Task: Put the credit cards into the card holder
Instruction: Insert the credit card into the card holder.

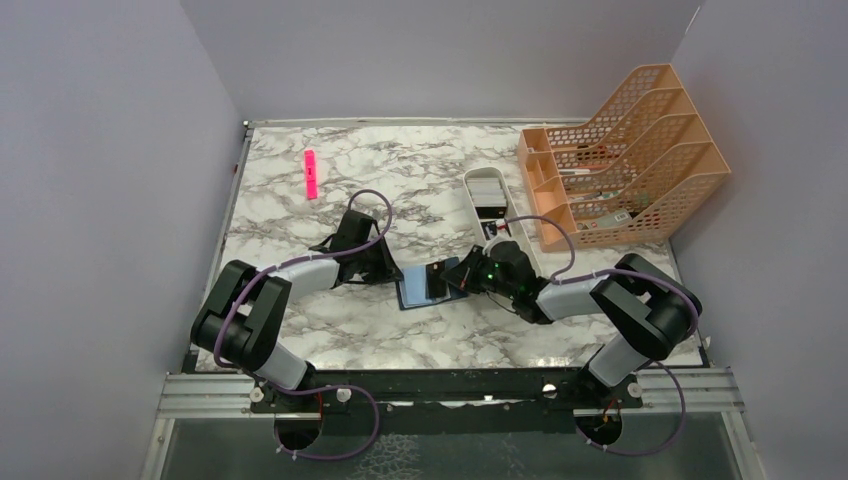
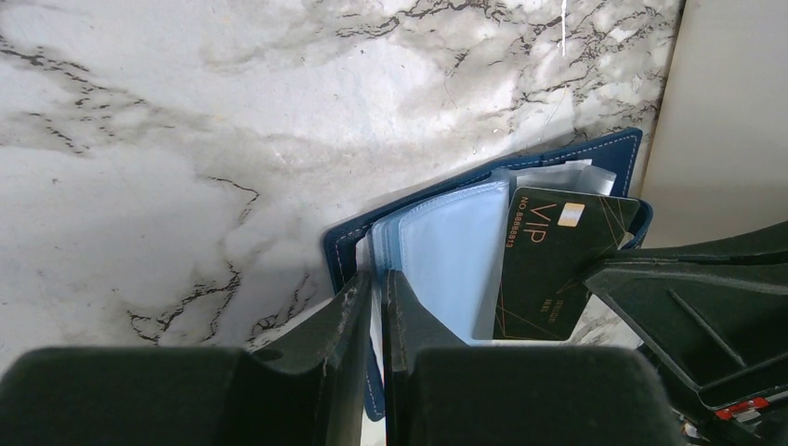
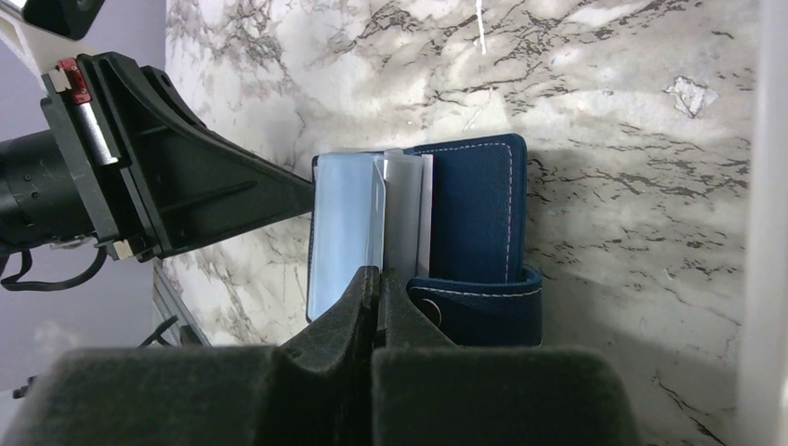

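The card holder (image 1: 412, 295) lies open on the marble table, navy cover (image 3: 474, 209) down and pale blue sleeves (image 2: 455, 251) fanned upward. My left gripper (image 2: 379, 279) is shut on the holder's near edge, pinching cover and sleeves. In my right gripper (image 3: 378, 274), which is shut, stands a black credit card (image 2: 548, 265) with gold VIP lettering. The card's far edge sits among the sleeves, and the right wrist view shows it edge-on (image 3: 378, 218). From above, the two grippers (image 1: 392, 275) (image 1: 452, 280) meet over the holder from left and right.
A long white oval tray (image 1: 478, 182) lies just behind the right gripper with something dark in it. An orange mesh file rack (image 1: 625, 155) fills the back right corner. A pink marker (image 1: 310, 173) lies at the back left.
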Tool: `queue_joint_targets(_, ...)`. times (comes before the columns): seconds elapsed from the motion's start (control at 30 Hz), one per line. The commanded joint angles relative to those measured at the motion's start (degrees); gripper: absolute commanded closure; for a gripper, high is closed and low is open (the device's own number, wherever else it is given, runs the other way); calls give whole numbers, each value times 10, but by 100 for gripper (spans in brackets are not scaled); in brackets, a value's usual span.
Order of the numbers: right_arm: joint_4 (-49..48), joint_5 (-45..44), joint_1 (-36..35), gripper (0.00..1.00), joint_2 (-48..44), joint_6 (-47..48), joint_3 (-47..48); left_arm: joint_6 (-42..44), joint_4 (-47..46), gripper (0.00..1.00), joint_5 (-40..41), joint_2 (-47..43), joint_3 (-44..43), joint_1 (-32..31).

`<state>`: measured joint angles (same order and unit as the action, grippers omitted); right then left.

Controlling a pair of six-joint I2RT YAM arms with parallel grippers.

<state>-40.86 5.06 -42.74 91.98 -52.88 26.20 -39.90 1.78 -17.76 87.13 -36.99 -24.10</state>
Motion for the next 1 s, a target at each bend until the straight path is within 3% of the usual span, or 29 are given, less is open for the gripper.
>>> queue_joint_targets(0.0,7,0,2,99,2,-4,-13,7,44,85,24,4,24,1)
queue_joint_targets(0.53,40,47,2,98,43,9,29,3,45,85,17,-5,23,1)
queue_joint_targets(0.97,93,63,-8,75,70,29,91,-7,35,85,-15,-1,15,-1)
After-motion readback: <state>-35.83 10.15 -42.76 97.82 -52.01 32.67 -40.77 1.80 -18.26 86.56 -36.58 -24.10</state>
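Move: The right hand holds the card by its right-hand edge, with the card's middle about 3 cm to its left. Its goal, the card holder's blue pocket, has its middle roughly 5 cm to the left, level fore and aft and 2 cm lower. The holder's right cover lies some 2 cm below and 1 cm to the right; the white tray is about 9 cm right and 10 cm ahead. From the left hand, the pocket is about 3 cm right and 1 cm back. The right hand eases slightly back and down, then carries the card about 2 cm left and, in all, some 1.5 cm down into the card holder's blue pocket, the wrist swinging about 5 degrees counter-clockwise and tipping slightly down. As it slides leftward its shut fingers begin to part, opening about a quarter of the way and staying beside the card's outer edge, while the left fingers keep the holder's left edge in place. ##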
